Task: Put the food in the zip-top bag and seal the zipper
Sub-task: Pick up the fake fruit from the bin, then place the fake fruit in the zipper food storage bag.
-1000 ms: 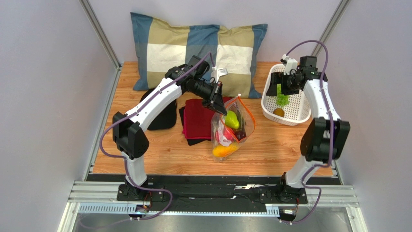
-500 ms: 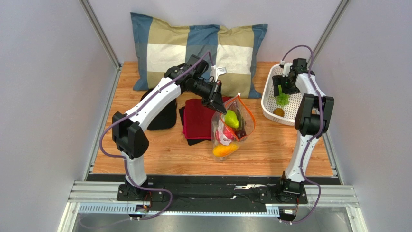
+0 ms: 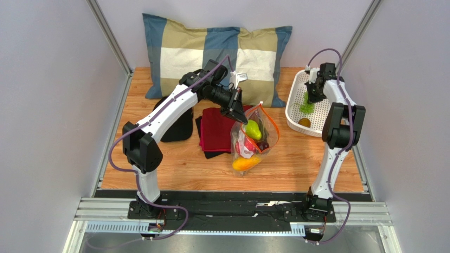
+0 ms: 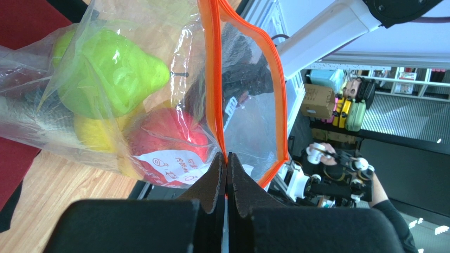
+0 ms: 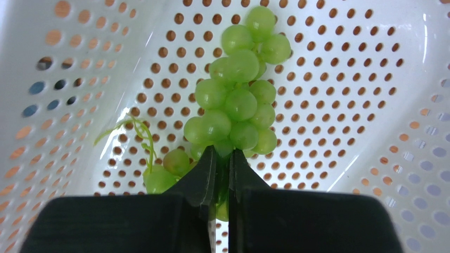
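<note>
The clear zip-top bag (image 3: 252, 141) hangs open over the table, held up by my left gripper (image 3: 243, 119), which is shut on the orange zipper (image 4: 214, 79) at the mouth's edge (image 4: 227, 158). Inside lie a green pear (image 4: 113, 71), a red round fruit (image 4: 166, 137) and a yellow piece (image 4: 95, 132); an orange piece (image 3: 245, 164) fills the bag's bottom. My right gripper (image 5: 223, 153) is down in the white basket (image 3: 296, 87), shut on the lower end of the green grape bunch (image 5: 237, 100). From above, the grapes (image 3: 307, 108) show just below that gripper (image 3: 308, 101).
A small brown-orange fruit (image 3: 304, 122) lies in the basket's near end. A dark red cloth (image 3: 216, 129) and a black pad (image 3: 179, 126) lie left of the bag. A checked pillow (image 3: 211, 52) leans at the back. The basket's perforated wall (image 5: 343, 105) surrounds the grapes.
My right arm reached further into the basket and its gripper closed on the grape bunch. The left arm and the bag have stayed put.
</note>
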Action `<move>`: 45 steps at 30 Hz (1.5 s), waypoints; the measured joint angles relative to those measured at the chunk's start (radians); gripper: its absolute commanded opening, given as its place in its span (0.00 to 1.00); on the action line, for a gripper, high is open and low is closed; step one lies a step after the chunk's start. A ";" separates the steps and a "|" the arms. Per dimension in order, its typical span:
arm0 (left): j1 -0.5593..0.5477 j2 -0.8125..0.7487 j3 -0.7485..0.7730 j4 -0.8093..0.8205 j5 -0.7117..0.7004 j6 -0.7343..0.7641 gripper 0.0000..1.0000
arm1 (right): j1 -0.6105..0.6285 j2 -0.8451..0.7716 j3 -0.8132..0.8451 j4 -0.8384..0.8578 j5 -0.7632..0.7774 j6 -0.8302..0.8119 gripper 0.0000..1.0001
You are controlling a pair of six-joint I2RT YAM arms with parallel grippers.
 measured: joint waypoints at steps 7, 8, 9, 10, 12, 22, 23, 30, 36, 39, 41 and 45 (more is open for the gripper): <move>0.000 0.000 0.000 0.001 0.000 -0.007 0.00 | -0.014 -0.196 -0.002 -0.090 -0.104 0.008 0.00; 0.000 0.000 0.000 0.001 0.000 -0.007 0.00 | -0.016 -0.249 -0.002 -0.093 -0.114 0.009 0.00; 0.000 0.000 0.000 0.001 0.000 -0.007 0.00 | -0.017 -0.308 -0.002 -0.098 -0.145 0.015 0.00; 0.000 0.000 0.000 0.001 0.000 -0.008 0.00 | -0.019 -0.376 -0.002 -0.102 -0.182 0.023 0.00; 0.000 0.000 0.000 0.003 0.000 -0.011 0.00 | -0.019 -0.485 -0.003 -0.109 -0.254 0.042 0.00; 0.000 0.000 0.000 0.017 0.008 -0.022 0.00 | 0.115 -0.964 -0.088 -0.191 -0.660 0.145 0.00; 0.000 0.000 0.000 0.017 0.008 -0.022 0.00 | 0.146 -0.999 -0.113 -0.203 -0.681 0.148 0.00; 0.000 0.000 0.000 0.023 0.011 -0.022 0.00 | 0.362 -1.135 -0.305 -0.283 -0.745 0.173 0.00; 0.000 0.000 0.000 0.023 0.011 -0.022 0.00 | 0.455 -1.087 -0.415 -0.310 -0.734 0.186 0.00; 0.000 0.000 0.000 0.023 0.012 -0.022 0.00 | 0.460 -1.037 -0.420 -0.311 -0.710 0.187 0.00; 0.000 0.000 -0.001 0.024 0.014 -0.022 0.00 | 0.460 -1.005 -0.416 -0.310 -0.693 0.188 0.00; 0.000 0.000 -0.002 0.024 0.018 -0.022 0.00 | 0.460 -0.949 -0.409 -0.276 -0.649 0.203 0.00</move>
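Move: The right fingers already hold the grapes, low in the white basket. The open bag's mouth lies about 28 cm back, 30 cm left and 20 cm up from them; the green pear inside is some 4 cm left of the mouth's middle and 7 cm lower. The brown fruit sits 11 cm back and 4 cm left of the right hand. From the left hand, the mouth's middle is roughly 7 cm right, 3 cm back and 3 cm below. Gripping the grapes, the right hand rises some 35 cm, swings back-left, then sinks to the bag's mouth. ##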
